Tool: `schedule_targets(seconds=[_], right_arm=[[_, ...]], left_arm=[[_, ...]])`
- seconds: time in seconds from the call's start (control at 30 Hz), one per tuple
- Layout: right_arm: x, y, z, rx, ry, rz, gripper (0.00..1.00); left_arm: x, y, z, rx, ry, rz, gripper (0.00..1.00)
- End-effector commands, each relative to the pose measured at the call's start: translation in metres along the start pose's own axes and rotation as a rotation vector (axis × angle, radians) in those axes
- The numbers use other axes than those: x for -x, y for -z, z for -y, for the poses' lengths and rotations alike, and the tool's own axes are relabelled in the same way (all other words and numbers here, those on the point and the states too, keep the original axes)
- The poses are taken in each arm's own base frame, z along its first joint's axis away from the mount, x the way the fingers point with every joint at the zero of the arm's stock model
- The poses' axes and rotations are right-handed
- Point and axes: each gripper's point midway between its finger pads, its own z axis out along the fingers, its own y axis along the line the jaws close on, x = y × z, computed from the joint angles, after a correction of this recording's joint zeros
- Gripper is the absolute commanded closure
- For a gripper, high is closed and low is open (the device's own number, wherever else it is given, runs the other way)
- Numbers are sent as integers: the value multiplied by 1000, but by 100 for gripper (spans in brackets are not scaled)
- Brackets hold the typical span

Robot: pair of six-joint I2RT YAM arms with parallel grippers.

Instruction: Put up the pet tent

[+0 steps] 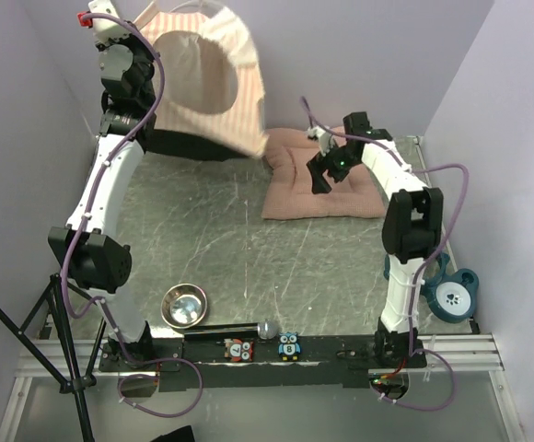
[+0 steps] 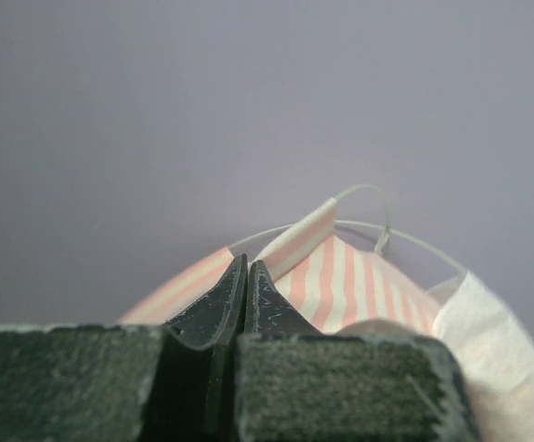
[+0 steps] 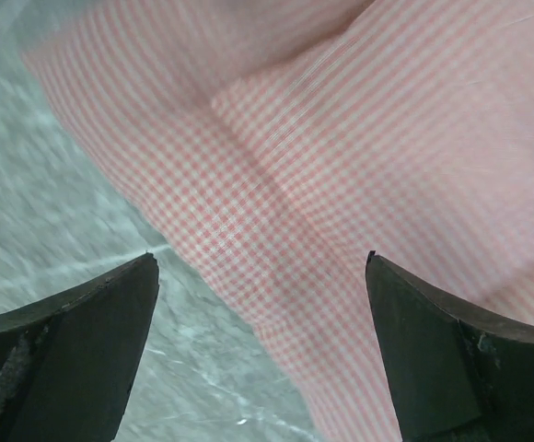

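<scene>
The pet tent (image 1: 203, 69) stands tilted at the back left, its round opening facing me and its black floor showing underneath. In the left wrist view its pink-striped top (image 2: 341, 281) and thin white poles (image 2: 377, 228) lie just behind my left gripper (image 2: 247, 265). That gripper is raised beside the tent's upper left corner and is shut, fingertips together, with nothing visible between them. My right gripper (image 1: 320, 177) hovers wide open over the middle of the pink cushion (image 1: 327, 175); its checked fabric (image 3: 387, 166) fills the gap between the fingers (image 3: 83, 331).
The tent's lower right corner overhangs the cushion. A metal bowl (image 1: 184, 306) sits near the front left. A teal paw-print object (image 1: 453, 295) lies by the right arm's base. Two owl figures (image 1: 289, 347) and a black bar with a silver ball (image 1: 267, 329) line the front edge.
</scene>
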Motion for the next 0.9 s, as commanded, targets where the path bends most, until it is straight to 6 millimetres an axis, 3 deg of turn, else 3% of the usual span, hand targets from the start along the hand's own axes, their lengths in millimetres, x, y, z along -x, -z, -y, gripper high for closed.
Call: schedule_targets(seconds=[0.0,0.17,0.27,0.3,0.4,0.43,0.63,0.87], right_arm=[[-36,-30,-18,144,111,-119,0],[-66,-34,-29,180,75,-199,3],[-83,-35,-34,186,74,-239,17],[-87,-34,-36,187,70,-252,28],[-99,-33,-46,223,55,-281,86],[-100,-31,-51,237,54,-284,100],[-93,-3,-117,364,104,-242,100],[-84,13,-185,494,92,-191,100]], left_arm=[[39,-3,0,13,70,115,99],[24,3,-10,14,31,76,99],[24,7,-21,9,24,70,99],[26,8,-25,1,44,68,99],[31,7,-29,-49,152,42,99],[35,6,-30,-65,186,42,99],[64,6,-14,-197,356,104,99],[89,-3,13,-297,616,106,99]])
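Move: The cushion lies under the open right hand, its middle about 10 cm ahead, 2 cm to the right and 10 cm below, its near edge some 7 cm back of the fingers. The tent hangs roughly 35 cm to the right hand's left, 5 cm ahead and 20 cm higher; the paw-print feeder is about 31 cm back and 29 cm right. From the left hand, holding the tent high, the cushion is some 48 cm right, 3 cm ahead and 50 cm below. The right hand drops about 10 cm and eases back some 5 cm to the cushion's near edge, shuts its wide-open fingers on the padded cloth and, keeping that pinch, drags it about 10 cm back towards the base, rising some 3 cm, drifting left and turning counter-clockwise. The left hand keeps the tent held up out of the way, dipping and swinging some 4 cm left before rising again while it turns a little clockwise and rolls left side down. ##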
